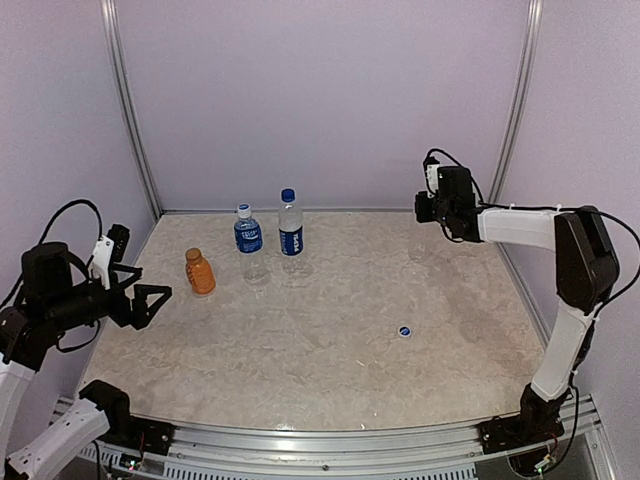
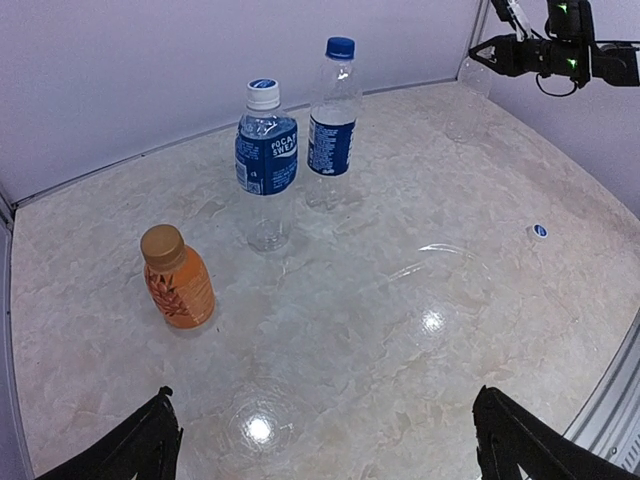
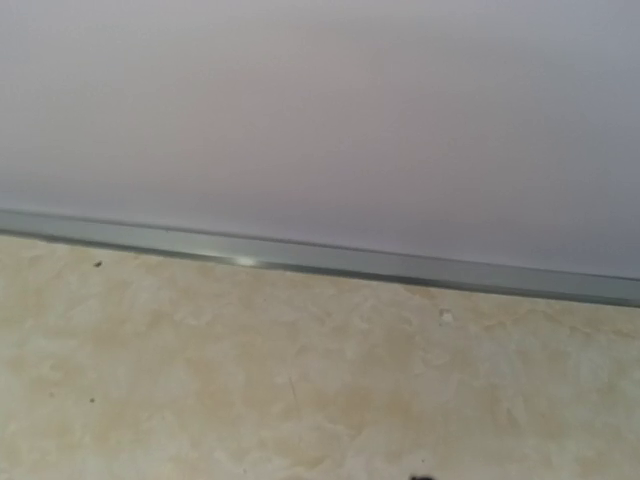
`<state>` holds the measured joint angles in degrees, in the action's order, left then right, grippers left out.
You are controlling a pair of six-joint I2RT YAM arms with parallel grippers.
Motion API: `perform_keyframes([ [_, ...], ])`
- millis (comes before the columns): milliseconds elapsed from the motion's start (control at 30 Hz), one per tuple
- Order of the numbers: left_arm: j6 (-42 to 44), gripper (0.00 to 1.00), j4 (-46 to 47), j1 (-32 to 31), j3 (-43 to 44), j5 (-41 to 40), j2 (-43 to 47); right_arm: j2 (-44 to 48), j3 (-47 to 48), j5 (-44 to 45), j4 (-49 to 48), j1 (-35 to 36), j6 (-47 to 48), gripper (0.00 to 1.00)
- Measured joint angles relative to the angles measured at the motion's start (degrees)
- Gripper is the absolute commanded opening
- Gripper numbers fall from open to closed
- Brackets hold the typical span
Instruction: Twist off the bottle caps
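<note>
Three capped bottles stand at the back left. These are a short orange bottle [image 1: 200,272] with a brown cap [image 2: 161,243], a blue-labelled bottle [image 1: 249,240] with a whitish-rimmed blue cap [image 2: 263,92], and a taller blue-labelled bottle [image 1: 291,235] with a blue cap [image 2: 340,47]. A small clear bottle [image 2: 467,100] stands faintly visible at the back right; its top is unclear. A loose blue cap [image 1: 404,331] lies on the table and also shows in the left wrist view [image 2: 539,231]. My left gripper [image 1: 150,287] is open and empty, left of the orange bottle. My right gripper [image 1: 421,207] is closed on the top of the clear bottle.
The table is beige marble [image 1: 330,360] with a metal rail along its back edge [image 3: 300,255] and purple walls on three sides. The right wrist view shows only table, rail and wall.
</note>
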<state>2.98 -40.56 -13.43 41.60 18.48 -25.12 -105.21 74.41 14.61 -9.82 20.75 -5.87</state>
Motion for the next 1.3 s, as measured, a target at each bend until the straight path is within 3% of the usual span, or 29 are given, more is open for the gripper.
perform_keyframes([
  [33,0.0,0.99,0.04,0.02,0.0,0.15,0.0,-0.24,0.2,-0.07,-0.24,-0.04,-0.04,0.0],
  [67,-0.02,0.99,0.09,0.02,0.0,0.22,0.0,-0.35,0.42,-0.07,-0.2,-0.17,-0.17,0.08],
  [167,0.0,0.99,0.22,0.02,0.0,0.55,-0.04,-0.46,0.68,-0.07,0.13,-0.26,-0.46,0.5],
  [300,0.0,0.99,0.26,0.02,0.0,0.66,-0.17,-0.46,1.18,-0.61,1.6,-0.26,-0.94,0.95],
  [333,0.0,0.99,0.26,0.02,0.0,0.68,-0.22,-0.46,1.44,-0.68,2.51,-0.26,-0.96,0.99],
  [633,0.0,0.99,0.04,0.02,0.68,0.74,-1.05,-0.33,7.28,-3.06,9.31,-0.26,0.37,0.99],
  [800,0.61,0.99,-4.07,0.04,10.27,0.81,-7.41,1.88,10.29,-5.53,13.44,-0.24,0.5,0.99],
  [1067,6.49,0.99,-21.07,1.99,39.67,-2.25,-33.51,10.6,10.51,-10.69,16.76,3.34,0.35,0.99],
  [1300,9.27,0.99,-24.87,17.64,43.69,1.27,-53.86,13.09,11.52,-12.72,19.1,12.44,0.22,0.99],
])
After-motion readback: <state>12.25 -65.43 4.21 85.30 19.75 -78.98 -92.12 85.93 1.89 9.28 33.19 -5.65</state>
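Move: The empty clear bottle already stands in my right fingers, gripped by the neck, its middle about 10 cm straight below them; the loose cap lies some 27 cm back and 8 cm left of that hand, 20 cm down. From my left hand the orange bottle is about 20 cm ahead, 2 cm right and 19 cm down. The Pocari bottle stands 26 cm ahead and 16 cm right, the Pepsi bottle 29 cm ahead and 28 cm right, both middles 14 cm lower. I spread my right fingers wide and let go of the clear bottle's neck, then lift that hand off it, rising about 14 cm while drawing back and left, turning counter-clockwise. My left hand waits open, then arcs up and over, some 13 cm forward and 7 cm left towards the orange bottle, sinking back to its starting height as the fingers tip down about 30 degrees. ##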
